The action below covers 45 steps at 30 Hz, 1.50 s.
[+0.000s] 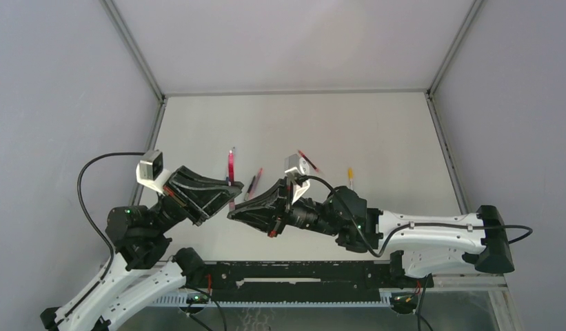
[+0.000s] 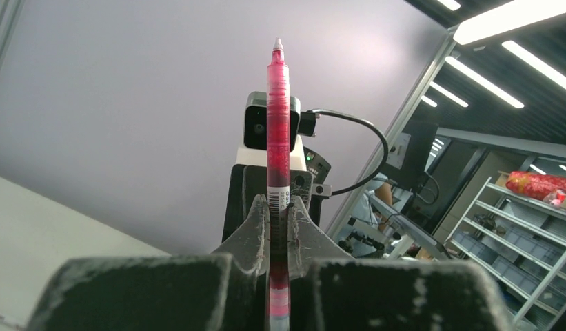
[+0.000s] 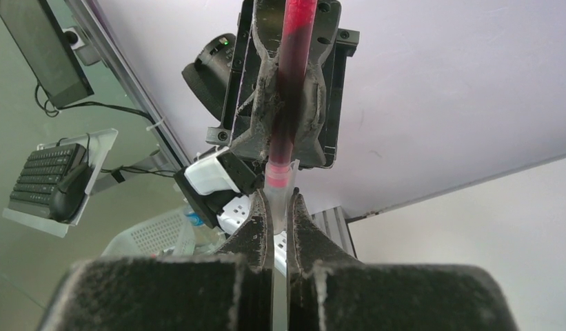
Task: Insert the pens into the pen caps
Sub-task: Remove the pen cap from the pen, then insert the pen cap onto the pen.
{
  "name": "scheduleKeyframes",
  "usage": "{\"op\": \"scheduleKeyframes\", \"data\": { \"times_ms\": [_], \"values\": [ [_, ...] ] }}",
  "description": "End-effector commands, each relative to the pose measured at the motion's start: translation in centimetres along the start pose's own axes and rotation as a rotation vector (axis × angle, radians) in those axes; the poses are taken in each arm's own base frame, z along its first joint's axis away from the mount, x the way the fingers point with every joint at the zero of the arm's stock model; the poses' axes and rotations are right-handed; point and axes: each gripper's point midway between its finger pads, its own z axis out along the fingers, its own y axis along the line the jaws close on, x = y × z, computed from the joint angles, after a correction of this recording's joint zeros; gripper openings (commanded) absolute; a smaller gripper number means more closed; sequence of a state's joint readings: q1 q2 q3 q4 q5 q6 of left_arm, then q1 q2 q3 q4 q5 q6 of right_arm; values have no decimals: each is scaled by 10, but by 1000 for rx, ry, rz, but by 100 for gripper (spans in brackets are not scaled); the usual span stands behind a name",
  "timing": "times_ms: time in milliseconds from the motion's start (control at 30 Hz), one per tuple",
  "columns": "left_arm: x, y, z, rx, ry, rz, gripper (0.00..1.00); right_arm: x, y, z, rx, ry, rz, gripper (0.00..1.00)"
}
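A pink pen [image 1: 231, 167] is held above the table by both arms, its writing tip [image 2: 278, 44] pointing away from the left wrist. My left gripper [image 1: 229, 198] is shut on its dark pink barrel [image 2: 278, 131]. My right gripper [image 1: 233, 214] meets it from the right and is shut on a clear cap over the pen's rear end [image 3: 280, 196]. In the right wrist view the left gripper [image 3: 283, 131] sits just beyond my right fingertips, clamped on the same pen [image 3: 290, 62]. The other pen caps cannot be told apart from pens at this distance.
Small pieces lie on the white table [image 1: 383, 131] behind the grippers: a red and dark pair [image 1: 255, 181], a red one [image 1: 308, 160] and a yellow-orange one [image 1: 349, 174]. Grey walls close in the table on three sides.
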State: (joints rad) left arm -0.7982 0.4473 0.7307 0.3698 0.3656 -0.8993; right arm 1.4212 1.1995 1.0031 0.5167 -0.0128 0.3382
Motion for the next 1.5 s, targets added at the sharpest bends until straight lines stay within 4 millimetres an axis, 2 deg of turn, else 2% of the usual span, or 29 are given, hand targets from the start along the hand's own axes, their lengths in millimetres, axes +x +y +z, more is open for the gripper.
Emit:
{"op": "scheduleKeyframes", "data": {
  "times_ms": [0,100,267,467,633,733,800,900,1033,1167,1300,1467],
  "values": [
    [-19,-14,0,7,-46,48,0,68,0,-15,-5,200,-6,0],
    [-26,-20,0,24,-75,45,0,95,0,-16,17,257,-4,0],
    [-36,-35,-1,69,-105,61,0,129,3,-21,7,312,-1,0],
    [-54,-58,-4,139,-172,70,0,167,-7,-27,48,366,1,0],
    [-62,-64,-6,142,-198,93,0,189,-11,-29,64,411,-9,0],
    [-58,-63,-3,139,-164,112,0,188,-17,-33,92,416,-25,0],
    [-55,-59,-3,108,-130,137,0,178,-28,-43,146,402,-47,0],
    [-42,-49,-4,30,-17,187,0,142,-51,-68,259,320,-89,0],
    [-21,-21,-16,-104,94,209,0,93,-78,-100,386,240,-238,0],
    [1,9,-28,-230,182,177,0,38,-88,-121,432,160,-456,0],
    [33,33,-36,-298,303,98,0,-21,-94,-143,467,72,-723,0],
    [66,58,-50,-382,439,33,0,-67,-94,-165,428,72,-1126,0]
  ]
}}
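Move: The cap in the right fingers sits on the red pen's lower end, about 6 cm below the left hand, 2 cm back and 1 cm to its right. From the right hand the pen's middle is some 8 cm above, 3 cm ahead and 1 cm left. On the table, roughly 47 cm below the left hand, lie the pink pen (27 cm ahead, 4 cm left) and the black pen (27 cm ahead, 6 cm left). Still pinching the cap, the right hand drags down and slightly back against the left hand's steady hold on the red pen, slowly at first, then plunges to some 22 cm below its start. It swings back up, right and forward, turning clockwise. The left hand rises about 5 cm, then sinks 10 cm, rolling its left side up. ##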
